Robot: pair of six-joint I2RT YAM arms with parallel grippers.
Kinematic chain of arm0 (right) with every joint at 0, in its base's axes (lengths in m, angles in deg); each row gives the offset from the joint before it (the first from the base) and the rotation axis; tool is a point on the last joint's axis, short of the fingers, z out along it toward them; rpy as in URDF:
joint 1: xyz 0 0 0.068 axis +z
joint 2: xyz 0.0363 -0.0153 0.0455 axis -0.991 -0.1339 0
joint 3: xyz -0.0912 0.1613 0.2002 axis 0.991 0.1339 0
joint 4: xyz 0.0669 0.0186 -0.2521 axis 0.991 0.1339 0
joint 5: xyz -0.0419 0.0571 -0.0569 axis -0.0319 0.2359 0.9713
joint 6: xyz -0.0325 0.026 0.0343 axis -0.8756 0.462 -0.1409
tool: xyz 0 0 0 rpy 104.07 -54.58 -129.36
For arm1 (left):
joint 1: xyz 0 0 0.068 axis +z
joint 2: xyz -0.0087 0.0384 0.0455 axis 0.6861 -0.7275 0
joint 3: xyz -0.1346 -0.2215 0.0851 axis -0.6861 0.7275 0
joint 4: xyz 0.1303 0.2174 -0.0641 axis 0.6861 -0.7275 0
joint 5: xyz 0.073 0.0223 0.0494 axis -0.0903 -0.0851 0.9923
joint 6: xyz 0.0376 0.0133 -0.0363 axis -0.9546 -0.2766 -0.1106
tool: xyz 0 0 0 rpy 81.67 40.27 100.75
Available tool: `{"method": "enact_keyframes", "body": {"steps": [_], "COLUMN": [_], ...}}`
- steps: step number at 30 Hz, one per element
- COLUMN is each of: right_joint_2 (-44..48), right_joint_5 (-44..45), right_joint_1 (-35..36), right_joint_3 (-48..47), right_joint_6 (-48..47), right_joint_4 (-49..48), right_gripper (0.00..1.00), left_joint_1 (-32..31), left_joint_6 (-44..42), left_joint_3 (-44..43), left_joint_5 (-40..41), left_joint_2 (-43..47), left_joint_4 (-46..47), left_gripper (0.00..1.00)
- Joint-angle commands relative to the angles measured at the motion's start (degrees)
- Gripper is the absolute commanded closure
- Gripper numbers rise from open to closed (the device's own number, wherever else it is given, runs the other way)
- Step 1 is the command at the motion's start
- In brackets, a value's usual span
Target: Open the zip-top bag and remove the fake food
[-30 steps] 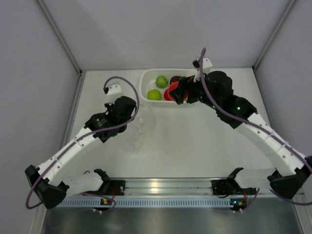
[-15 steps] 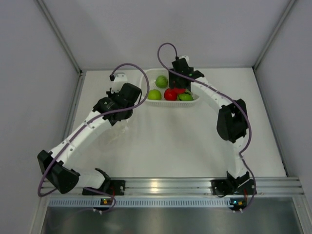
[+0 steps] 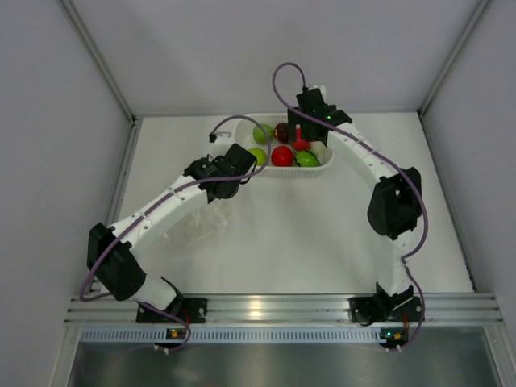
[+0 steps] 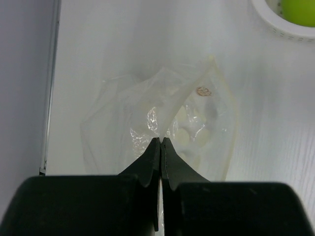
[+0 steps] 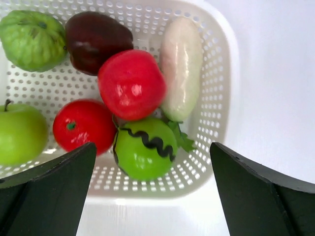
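The zip-top bag (image 4: 197,113) is clear and crinkled, and a fold of it rises to my left gripper (image 4: 161,140), which is shut on that fold. Pale rounded shapes show through the plastic. In the top view the bag (image 3: 197,228) hangs low under the left gripper (image 3: 219,187), just left of the white basket (image 3: 322,168). My right gripper (image 5: 152,147) stands wide open over the basket's right part, holding nothing. The fake food in the basket includes a red ball (image 5: 130,83), a dark maroon one (image 5: 96,39), a white elongated piece (image 5: 181,66) and a green ball with a black wavy line (image 5: 145,147).
The basket's corner (image 4: 280,29) shows at the top right of the left wrist view. Grey walls close in the table on the left, back and right. An aluminium rail (image 3: 266,306) with both arm bases runs along the near edge.
My left gripper tilted and sank a little, still holding the bag. My right gripper moved back over the basket and opened wider; the red piece it carried now lies among the others.
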Motion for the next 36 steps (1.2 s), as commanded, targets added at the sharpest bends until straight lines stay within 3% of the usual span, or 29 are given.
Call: {"method": "enact_keyframes", "body": {"steps": [1,7,9,12,13,18,22,29,36], "right_joint_2": [13.1,30.6,37.1,44.6,46.4,57.6,63.7,75.3,86.5], "right_joint_5": [0.8,-6.3,-8.8,-9.5,-9.4,-9.7,-8.6,2.3,3.6], "right_joint_1": [-0.2,-0.3,-0.2,-0.1,-0.2,-0.2,-0.2,-0.2,-0.2], "right_joint_3": [2.5,19.9,26.7,33.3,34.7,41.9,44.2,48.3,53.0], "right_joint_6": [-1.3,-0.8,-0.6,-0.1,0.2,0.6,0.7,-1.3,-2.5], "right_joint_4": [0.1,-4.6,-5.7,-6.1,-5.9,-4.6,-1.3,4.5,8.2], "right_gripper": [0.01,0.01,0.01,0.01,0.01,0.01,0.01,0.01,0.01], "left_joint_1": [-2.8,-5.0,-5.2,-5.7,-6.0,-6.5,-6.5,-6.5,-6.5], "left_joint_6": [1.7,3.5,3.9,4.8,5.0,6.4,7.9,8.1,2.1], "left_joint_3": [-0.3,1.5,2.0,1.7,1.5,0.3,0.5,5.1,11.9], "left_joint_5": [-1.8,-2.9,-3.0,-3.8,-3.8,-3.4,-1.5,2.6,4.6], "left_joint_2": [-2.2,-6.1,-6.4,-5.4,-5.0,0.7,7.2,21.4,37.8], "left_joint_4": [-0.2,-0.2,-0.2,-0.1,-0.1,-0.1,0.0,-0.3,-0.1], "left_gripper": [1.00,1.00,0.95,0.76,0.57,0.15,0.02,0.02,0.01]}}
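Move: The left hand holds the emptied bag pinched by its opening edge; the bag's middle lies about 9 cm back, 4 cm to its left and 9 cm below. The basket's middle is some 13 cm ahead and 20 cm to the right of that hand, with the green apple about 9 cm ahead and 12 cm to the right. The open right hand hovers over the red apple, roughly 2 cm to its left and 6 cm lower; the bag lies about 24 cm back and 29 cm left of it. Still pinching the bag's edge, the left hand carries it down about 5 cm, some 4 cm to the right and slightly back towards the bare table in front of the basket, then opens wide to let go and rises about 15 cm while drawing back and left over the bag. Meanwhile the right hand, already empty and staying open, leaves the basket back towards its own side, some 28 cm back, 15 cm right and 13 cm up, its fingers tilting up by about 25 degrees. ##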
